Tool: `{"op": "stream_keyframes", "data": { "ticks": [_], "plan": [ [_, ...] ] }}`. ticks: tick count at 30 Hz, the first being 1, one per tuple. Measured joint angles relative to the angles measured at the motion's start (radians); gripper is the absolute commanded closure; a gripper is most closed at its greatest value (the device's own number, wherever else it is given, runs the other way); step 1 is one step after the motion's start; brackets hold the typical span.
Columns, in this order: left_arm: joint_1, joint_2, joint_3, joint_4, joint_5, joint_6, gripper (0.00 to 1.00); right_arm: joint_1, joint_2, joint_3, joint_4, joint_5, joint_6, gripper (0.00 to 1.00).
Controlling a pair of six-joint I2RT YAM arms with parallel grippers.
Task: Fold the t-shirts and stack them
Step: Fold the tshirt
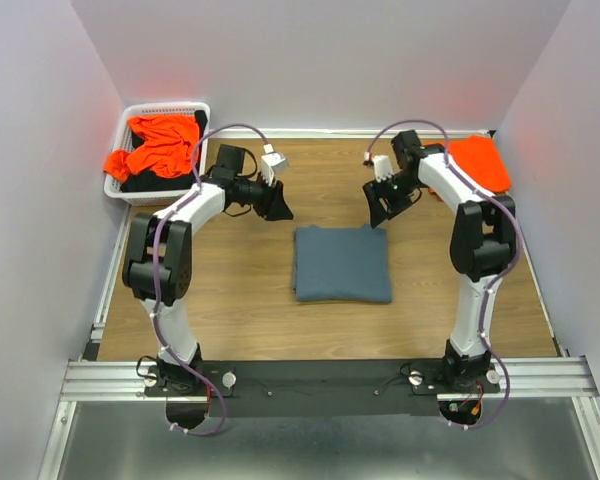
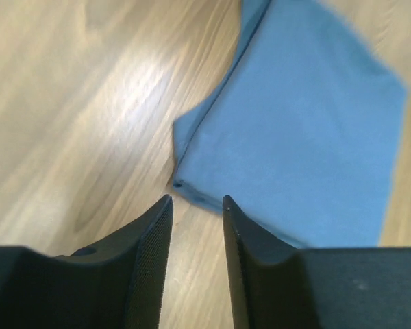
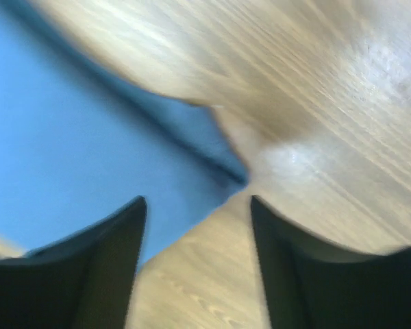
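Observation:
A slate blue-grey t-shirt [image 1: 342, 262] lies folded into a rectangle in the middle of the table; it also fills the upper right of the left wrist view [image 2: 301, 130] and the left of the right wrist view [image 3: 89, 144]. An orange t-shirt [image 1: 160, 143] is heaped in the white basket, and another orange t-shirt [image 1: 480, 160] lies at the far right edge. My left gripper [image 1: 278, 205] hovers open just beyond the folded shirt's far left corner, holding nothing [image 2: 197, 200]. Off the shirt's far right corner, my right gripper [image 1: 381, 212] is open and empty too [image 3: 197, 200].
The white slotted basket [image 1: 130, 190] stands at the far left corner with dark cloth under the orange one. White walls close in the table on the left, back and right. A metal rail [image 1: 330, 378] carries both arm bases at the near edge.

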Motion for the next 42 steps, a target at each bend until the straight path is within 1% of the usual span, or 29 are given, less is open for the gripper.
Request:
{"op": "stream_keyframes", "data": {
  "ticks": [1, 2, 3, 4, 5, 7, 10, 12, 14, 16, 19, 21, 23, 25, 26, 27, 28, 29, 31, 32, 33, 34, 35, 38, 40, 42],
  "plan": [
    [0.004, -0.029, 0.0, 0.002, 0.021, -0.01, 0.43, -0.005, -0.03, 0.0, 0.001, -0.038, 0.014, 0.23],
    [0.002, -0.062, -0.001, 0.009, 0.045, -0.023, 0.38, -0.007, -0.056, 0.002, 0.001, -0.071, 0.027, 0.22],
    [-0.005, -0.092, -0.007, 0.025, 0.067, -0.035, 0.33, -0.011, -0.089, 0.003, 0.003, -0.111, 0.042, 0.15],
    [-0.013, -0.115, -0.016, 0.04, 0.087, -0.049, 0.28, -0.013, -0.111, 0.004, 0.005, -0.147, 0.052, 0.14],
    [-0.03, -0.143, -0.033, 0.074, 0.107, -0.08, 0.26, -0.016, -0.146, 0.006, 0.007, -0.196, 0.071, 0.13],
    [-0.069, -0.18, -0.081, 0.149, 0.153, -0.15, 0.25, -0.019, -0.183, -0.004, 0.024, -0.331, 0.102, 0.11],
    [-0.124, -0.166, -0.135, 0.26, 0.2, -0.262, 0.25, -0.018, -0.183, -0.041, 0.035, -0.484, 0.132, 0.11],
    [-0.155, -0.123, -0.161, 0.328, 0.225, -0.333, 0.25, -0.017, -0.149, -0.078, 0.038, -0.571, 0.142, 0.11],
    [-0.174, -0.041, -0.17, 0.393, 0.24, -0.398, 0.25, -0.016, -0.074, -0.109, 0.042, -0.634, 0.143, 0.11],
    [-0.17, 0.037, -0.164, 0.429, 0.241, -0.434, 0.24, -0.018, -0.006, -0.113, 0.045, -0.655, 0.143, 0.11],
    [-0.13, 0.187, -0.136, 0.46, 0.238, -0.492, 0.24, -0.029, 0.119, -0.102, 0.061, -0.665, 0.147, 0.11],
    [-0.089, 0.249, -0.104, 0.486, 0.309, -0.538, 0.24, -0.047, 0.163, -0.064, 0.04, -0.707, 0.161, 0.11],
    [-0.055, 0.274, -0.055, 0.501, 0.305, -0.554, 0.25, -0.056, 0.188, -0.008, 0.04, -0.705, 0.163, 0.1],
    [-0.021, 0.296, -0.006, 0.503, 0.287, -0.558, 0.24, -0.063, 0.214, 0.059, 0.05, -0.694, 0.163, 0.06],
    [-0.008, 0.3, 0.009, 0.498, 0.276, -0.558, 0.23, -0.066, 0.22, 0.084, 0.058, -0.686, 0.167, 0.0],
    [0.001, 0.3, 0.017, 0.494, 0.265, -0.558, 0.22, -0.068, 0.22, 0.096, 0.065, -0.679, 0.167, 0.0],
    [0.013, 0.288, 0.017, 0.488, 0.256, -0.558, 0.21, -0.071, 0.217, 0.114, 0.074, -0.668, 0.172, 0.0],
    [0.02, 0.277, 0.013, 0.481, 0.253, -0.558, 0.16, -0.073, 0.214, 0.12, 0.081, -0.663, 0.175, 0.0],
    [0.021, 0.218, -0.024, 0.475, 0.245, -0.566, 0.1, -0.077, 0.19, 0.12, 0.088, -0.656, 0.194, 0.0],
    [0.009, 0.156, -0.06, 0.473, 0.24, -0.573, 0.1, -0.077, 0.167, 0.105, 0.101, -0.66, 0.205, 0.0],
    [0.005, 0.137, -0.071, 0.473, 0.24, -0.573, 0.09, -0.077, 0.13, 0.075, 0.111, -0.668, 0.224, 0.0],
    [-0.017, 0.061, -0.103, 0.473, 0.241, -0.582, 0.09, -0.077, 0.066, 0.019, 0.13, -0.685, 0.248, 0.0],
    [-0.029, 0.033, -0.111, 0.476, 0.24, -0.589, 0.09, -0.077, 0.037, -0.008, 0.135, -0.692, 0.256, 0.0],
    [-0.109, -0.085, -0.162, 0.546, 0.24, -0.655, 0.09, -0.063, -0.105, -0.142, 0.151, -0.741, 0.298, 0.0],
    [-0.15, -0.096, -0.189, 0.607, 0.24, -0.697, 0.09, -0.053, -0.142, -0.207, 0.177, -0.768, 0.309, 0.0],
    [-0.195, -0.071, -0.222, 0.648, 0.238, -0.737, 0.09, -0.043, -0.143, -0.269, 0.193, -0.787, 0.319, 0.0]
  ]
}}
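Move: The folded t-shirt lies flat nearer the base: its middle is about 13 cm to the left hand's right, 12 cm back and 7 cm below, and roughly 8 cm to the right hand's left, 11 cm back and 4 cm below. The orange shirt is some 22 cm right of the right hand and 14 cm ahead. The laundry basket stands about 32 cm left of the left hand and 16 cm ahead. Up, back and inward over the folded t-shirt go both open hands, then down low; the fingers tip flatter towards each other, the right hand's by some 40 degrees. Both sweep forward, the left about 9 cm and the right somewhat less, then lift and swing back over the shirt for another pass, left hand also drifting right again, grippers opening wider. ##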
